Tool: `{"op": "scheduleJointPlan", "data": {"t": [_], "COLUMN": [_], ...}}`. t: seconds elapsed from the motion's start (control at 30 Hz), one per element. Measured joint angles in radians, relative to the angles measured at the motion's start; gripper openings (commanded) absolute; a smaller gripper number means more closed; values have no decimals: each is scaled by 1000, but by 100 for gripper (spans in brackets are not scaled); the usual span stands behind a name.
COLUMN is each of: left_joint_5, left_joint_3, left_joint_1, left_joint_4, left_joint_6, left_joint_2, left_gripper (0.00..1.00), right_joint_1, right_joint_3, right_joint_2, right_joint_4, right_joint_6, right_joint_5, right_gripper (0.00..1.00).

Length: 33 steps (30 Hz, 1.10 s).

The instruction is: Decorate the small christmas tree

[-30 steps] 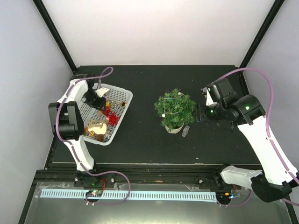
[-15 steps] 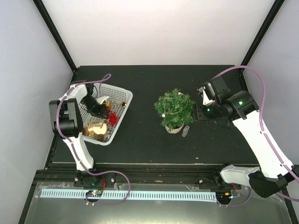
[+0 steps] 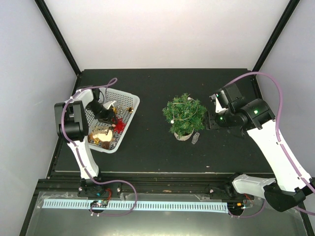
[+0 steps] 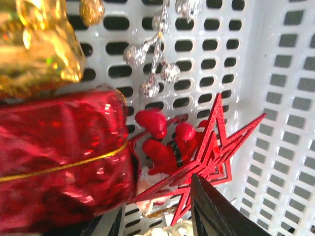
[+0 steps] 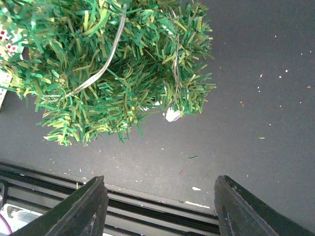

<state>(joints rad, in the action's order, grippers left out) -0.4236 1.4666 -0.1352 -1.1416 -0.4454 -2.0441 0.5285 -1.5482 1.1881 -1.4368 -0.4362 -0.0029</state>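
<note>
The small christmas tree stands mid-table on a whitish pot; a thin wire with white bulbs runs through its green sprigs. My right gripper hovers just right of it, open, with only bare table between the fingers. My left gripper is down in the white basket, open. A lower point of a red glitter star lies between its fingers, against the right one. A red Santa figure lies under the star.
The basket also holds a shiny red wrapped gift, a gold ornament and a silver berry sprig. A small pale object lies on the table by the tree's pot. Black frame posts stand at the back corners.
My left gripper has moved a little nearer inside the basket, toward the red star, and its jaws have widened slightly. The right arm has shifted only slightly beside the tree.
</note>
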Motion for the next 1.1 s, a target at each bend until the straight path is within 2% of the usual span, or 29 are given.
{"op": "scheduleJointPlan", "data": {"t": [0.33, 0.77, 1.1], "left_joint_5": [-76, -133, -146], "left_joint_3": [6, 6, 7], "left_joint_1": [0, 0, -1], "left_joint_4": [28, 24, -14], "left_joint_6": [13, -4, -29], "left_joint_2": [-14, -30, 3], "left_gripper": [37, 10, 5], "right_joint_1": [0, 0, 0], "right_joint_3": [14, 16, 46], "right_joint_2": [1, 8, 8], "right_joint_4": [0, 1, 11], "right_joint_6": [-11, -11, -7], "right_joint_5": [0, 5, 10], "right_gripper": [61, 61, 61]}}
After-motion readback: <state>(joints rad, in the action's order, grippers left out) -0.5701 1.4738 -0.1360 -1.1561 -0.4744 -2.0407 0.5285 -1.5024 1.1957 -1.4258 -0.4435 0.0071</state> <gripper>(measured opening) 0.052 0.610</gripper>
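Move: The red star lies in the white tray just beside the left fingertips, about 2 cm ahead and 2 cm to the right, slightly lower. The red foil gift stands about 5 cm to the left and 2 cm ahead of that hand; a silver berry sprig is roughly 6 cm straight ahead, and the elf figure some 2 cm ahead and 1 cm right, under the star. From the right hand, the star is about 45 cm left, 13 cm ahead and well below. Ease the left gripper about 2 cm to the right and a touch forward over the tray floor, letting the fingertips swing some 8 degrees to the right, onto the nearer part of the red star. Shut the half-open fingers there to pinch the star's thin edge, then start up by about 1.5 cm. Let the empty right hand, still open beside the tree, sink about as much. ##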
